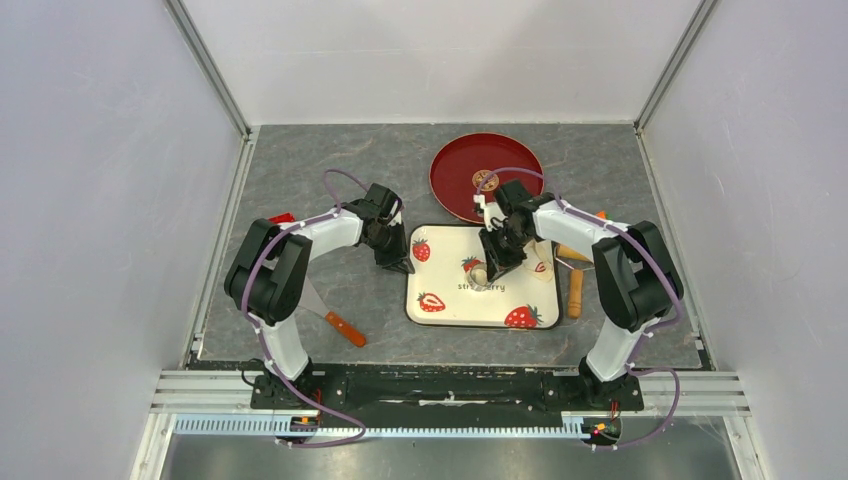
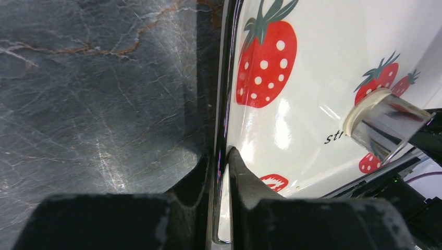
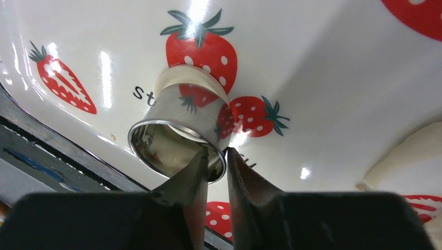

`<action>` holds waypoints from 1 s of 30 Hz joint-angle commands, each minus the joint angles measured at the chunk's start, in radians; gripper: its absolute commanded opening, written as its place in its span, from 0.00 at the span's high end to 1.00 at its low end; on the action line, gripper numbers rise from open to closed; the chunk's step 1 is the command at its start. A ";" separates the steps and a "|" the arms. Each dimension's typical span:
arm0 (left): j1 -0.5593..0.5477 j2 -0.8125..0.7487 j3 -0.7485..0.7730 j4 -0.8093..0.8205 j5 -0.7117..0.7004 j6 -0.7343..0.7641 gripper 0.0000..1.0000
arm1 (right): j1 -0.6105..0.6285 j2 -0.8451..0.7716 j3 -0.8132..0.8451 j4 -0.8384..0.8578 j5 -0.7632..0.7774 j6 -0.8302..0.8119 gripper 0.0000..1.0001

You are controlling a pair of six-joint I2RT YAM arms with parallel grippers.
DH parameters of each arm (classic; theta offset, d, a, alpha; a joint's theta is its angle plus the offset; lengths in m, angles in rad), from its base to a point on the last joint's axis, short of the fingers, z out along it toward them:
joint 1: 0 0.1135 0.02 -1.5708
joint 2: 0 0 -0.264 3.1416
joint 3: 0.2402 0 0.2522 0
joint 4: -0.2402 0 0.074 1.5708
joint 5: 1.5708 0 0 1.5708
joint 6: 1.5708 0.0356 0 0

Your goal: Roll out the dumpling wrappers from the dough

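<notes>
A white strawberry tray lies in the middle of the table. My left gripper is shut on the tray's left rim, one finger on each side. My right gripper pinches the wall of the metal ring cutter, one finger inside it and one outside. The cutter stands tilted on the tray. A pale cream dumpling wrapper sits at the cutter's lower end, and the left wrist view shows that wrapper under the cutter too. Pale dough lies to the right.
A red plate sits behind the tray. A wooden rolling pin lies just right of the tray. A scraper with an orange handle rests on the grey table left of the tray, near my left arm.
</notes>
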 commanded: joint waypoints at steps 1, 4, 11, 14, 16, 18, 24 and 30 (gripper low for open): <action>-0.013 0.044 -0.054 -0.064 -0.111 -0.005 0.98 | 0.002 -0.031 0.058 -0.003 0.008 0.005 0.85; -0.013 0.046 -0.061 -0.059 -0.108 -0.006 0.98 | 0.002 -0.049 0.092 -0.020 0.024 0.001 0.94; -0.013 0.041 -0.067 -0.053 -0.106 -0.006 0.98 | -0.009 -0.086 0.172 -0.025 0.034 0.020 1.00; -0.014 0.041 -0.067 -0.054 -0.107 -0.007 0.98 | -0.032 -0.089 0.205 -0.019 0.043 0.035 1.00; -0.013 0.041 -0.067 -0.054 -0.107 -0.007 0.98 | -0.059 -0.082 0.228 -0.017 0.053 0.039 1.00; -0.013 0.040 -0.067 -0.053 -0.110 -0.007 0.98 | -0.088 -0.076 0.253 -0.018 0.066 0.037 1.00; -0.014 0.039 -0.064 -0.053 -0.114 -0.008 0.98 | -0.195 -0.045 0.323 -0.016 0.152 0.025 1.00; -0.013 0.044 -0.054 -0.054 -0.099 0.000 0.98 | -0.345 0.000 0.363 0.012 0.190 0.069 1.00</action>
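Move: The ring cutter stands around the dough disc, and its near wall is already between the right fingers: its middle is about 2 cm to the right hand's left, level fore-and-aft and 1 cm below. The red plate's middle is some 20 cm straight ahead, the dough scrap about 10 cm right and 4 ahead, the rolling pin's roller some 17 cm right and 5 ahead. From the left gripper the cutter is about 14 cm right and 1 cm back. Close the right fingers on the cutter's right-hand wall, one finger inside and one out, and draw the cutter up off the dough disc. Carry it up and forward, then swing right past the tray's far edge towards the plate's right rim, about 14 cm forward, 10 up and 8 right in all, turning some 20 degrees clockwise with the fingertips tilting outward. Keep the left gripper still on the tray's left rim. ##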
